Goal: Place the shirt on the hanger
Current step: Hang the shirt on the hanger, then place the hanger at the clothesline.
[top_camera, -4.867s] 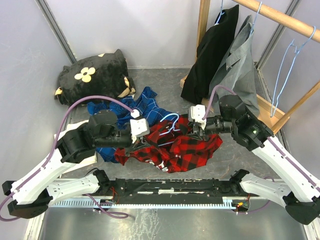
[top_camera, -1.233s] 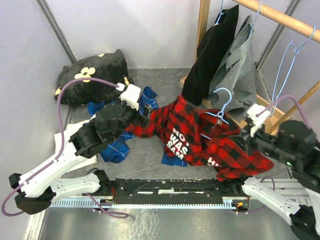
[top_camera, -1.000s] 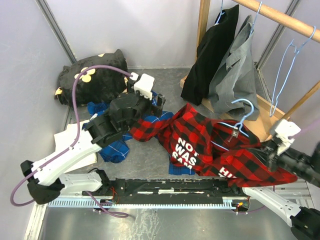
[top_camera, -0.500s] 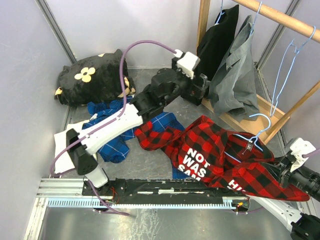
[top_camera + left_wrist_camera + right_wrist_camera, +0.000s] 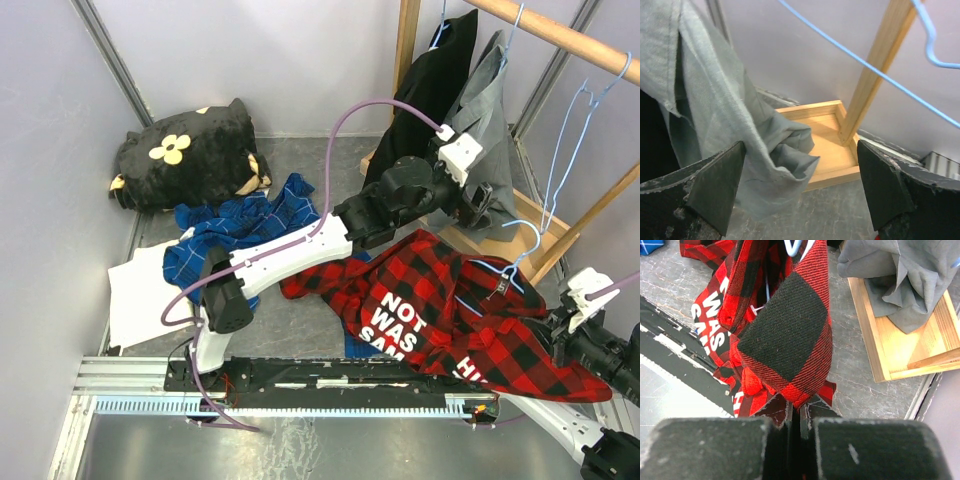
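Note:
The red-and-black plaid shirt (image 5: 450,310) with white lettering hangs stretched from the floor up to my right gripper (image 5: 556,334), which is shut on its edge. The right wrist view shows the cloth (image 5: 785,325) pinched between the closed fingers of that gripper (image 5: 800,416). The light-blue hanger (image 5: 522,250) sits inside the shirt, with its hook sticking out at the top. My left gripper (image 5: 484,206) is open and empty, reaching far right beside the hanging grey shirt (image 5: 480,130). In the left wrist view the left gripper (image 5: 800,200) has its jaws wide apart in front of the grey shirt (image 5: 715,110).
A wooden rack with a rod (image 5: 560,35) holds a black garment (image 5: 425,100), the grey shirt and an empty blue hanger (image 5: 570,130). Its wooden base (image 5: 830,145) lies below. A blue plaid shirt (image 5: 240,225), a black flowered cushion (image 5: 190,150) and white paper (image 5: 140,295) lie at left.
My left arm has swung from the floor at mid-left up and right to the rack, open. My right gripper lifted the shirt with the hanger to the right and now holds it there.

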Controlling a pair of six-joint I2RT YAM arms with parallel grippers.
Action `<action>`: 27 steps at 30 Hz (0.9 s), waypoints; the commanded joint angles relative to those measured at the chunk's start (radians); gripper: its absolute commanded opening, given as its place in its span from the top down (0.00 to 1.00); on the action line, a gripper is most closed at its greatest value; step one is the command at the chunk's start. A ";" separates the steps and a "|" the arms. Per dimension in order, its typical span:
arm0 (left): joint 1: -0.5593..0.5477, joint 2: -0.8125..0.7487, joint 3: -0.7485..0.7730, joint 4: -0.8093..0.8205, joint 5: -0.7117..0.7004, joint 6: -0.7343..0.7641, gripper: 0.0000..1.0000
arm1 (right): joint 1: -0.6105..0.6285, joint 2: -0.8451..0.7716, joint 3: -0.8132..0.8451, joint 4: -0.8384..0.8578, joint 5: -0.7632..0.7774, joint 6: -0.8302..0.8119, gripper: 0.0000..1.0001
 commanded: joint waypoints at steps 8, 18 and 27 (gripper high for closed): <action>0.039 0.098 0.131 -0.071 -0.413 0.157 0.23 | 0.000 0.026 0.054 0.026 0.149 0.033 1.00; 0.161 0.134 0.221 -0.133 -0.356 0.113 0.26 | 0.000 0.166 0.206 -0.053 0.397 0.089 1.00; 0.181 0.150 0.249 -0.149 -0.344 0.133 0.25 | 0.002 0.288 0.416 -0.150 0.585 0.179 1.00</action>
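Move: The grey garment hangs about 14 cm ahead of the left hand, 3 cm to its right and 10 cm lower at its middle; the black garment is some 19 cm ahead and 8 cm left. For the right hand, already holding the shirt with the hanger inside, the free stretch of rail is roughly 40 cm ahead, level sideways and 20 cm higher. An empty hanger hangs 30 cm ahead of it, 2 cm right and 8 cm up. The left hand swings in towards the hanging garments, about 15 cm forward and then increasingly left as well, sinking slightly and turning some 30 degrees counter-clockwise while its fingers narrow by a quarter, until the grey garment's edge lies between them, against the right-hand finger, with the black one just beyond. Slow at first and then faster, the right hand keeps its pinch on the shirt and lifts it with the hanger about 8 cm, also forward and to the right towards the rail, turning clockwise. ##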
